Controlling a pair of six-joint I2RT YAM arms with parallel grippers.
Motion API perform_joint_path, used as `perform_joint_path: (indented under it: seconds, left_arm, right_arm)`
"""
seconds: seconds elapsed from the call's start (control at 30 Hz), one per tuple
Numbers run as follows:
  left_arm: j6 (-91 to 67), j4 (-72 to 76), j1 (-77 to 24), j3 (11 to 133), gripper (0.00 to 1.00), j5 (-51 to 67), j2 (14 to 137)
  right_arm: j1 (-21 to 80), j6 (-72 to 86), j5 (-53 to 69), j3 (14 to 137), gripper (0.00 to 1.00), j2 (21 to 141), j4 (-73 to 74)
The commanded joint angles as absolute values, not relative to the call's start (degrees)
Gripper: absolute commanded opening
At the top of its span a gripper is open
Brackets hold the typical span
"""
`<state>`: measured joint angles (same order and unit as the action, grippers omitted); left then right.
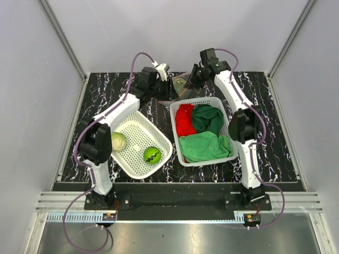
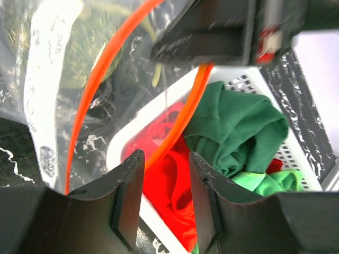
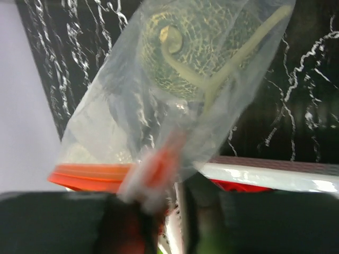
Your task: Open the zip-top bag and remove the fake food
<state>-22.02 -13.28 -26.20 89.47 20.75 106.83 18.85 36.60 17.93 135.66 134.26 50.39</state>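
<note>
The zip-top bag [image 1: 180, 83] hangs clear and crinkly between my two grippers at the back of the table. Its orange zip strip [image 2: 95, 79] gapes open in the left wrist view. A grey-green netted fake food piece [image 3: 190, 47] lies inside the bag. My left gripper [image 2: 167, 159] stands partly open, its fingertips on either side of the near zip strip. My right gripper [image 3: 183, 206] is blurred, its jaws a little apart, with the bag's zip edge [image 3: 153, 172] against them. I cannot make out a grip. A pale cabbage ball [image 1: 118, 141] and a bright green ball [image 1: 152, 154] sit in the left basket [image 1: 135, 135].
A white perforated basket [image 1: 201, 100] just in front of the bag holds a red cloth [image 1: 184, 119] and green cloths [image 1: 204, 145]. Both baskets stand on the black marbled table [image 1: 265, 132]. Grey walls close in the sides and back.
</note>
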Motion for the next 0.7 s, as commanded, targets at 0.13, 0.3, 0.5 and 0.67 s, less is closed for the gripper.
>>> perform_joint_path:
  seconds: [0.13,0.3,0.5,0.67]
  left_arm:
    - [-21.7,-14.3,-26.1,93.3,0.42,14.3,105.9]
    - [-21.4,-14.2,-25.4,92.8,0.42,12.0,102.8]
    - [-21.9,-15.0,-24.3,92.7,0.42,13.6,101.9]
    - [-22.8,-14.3,-24.2,92.2,0.42,15.6,103.4]
  right_arm:
    - [21.0,31.6,22.0,145.6,0.0,137.4,55.5]
    - [21.8,28.3,30.1,141.0,0.0,134.7,55.7]
    - [21.8,27.8,37.0,137.8,0.0,131.7,55.0]
    - [21.8,27.8,37.6,134.7,0.0,129.6,54.9]
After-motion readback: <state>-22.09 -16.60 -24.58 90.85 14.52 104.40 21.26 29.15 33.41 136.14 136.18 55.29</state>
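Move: At the right hand, the orange zip rim of the bag lies practically between the half-closed fingers. The fake melon inside the bag sits about 5 cm to that hand's left, hardly 1 cm ahead and some 8 cm lower. The red cloth is about 15 cm back and 2 cm left, the dark green cloth 14 cm back and 9 cm right, both roughly 12 cm down. From the left hand the melon is about 7 cm ahead, 5 cm right and 9 cm below. Closing fully on the zip rim, the right fingers pinch it; the hand, after edging forward a little, draws the rim back and to the left, about 5 cm back overall, while turning roughly 20 degrees, mostly counter-clockwise. The left hand, fingers staying part-open in front of the mouth, dips 1 cm, then rises and shifts some 3 cm left. ##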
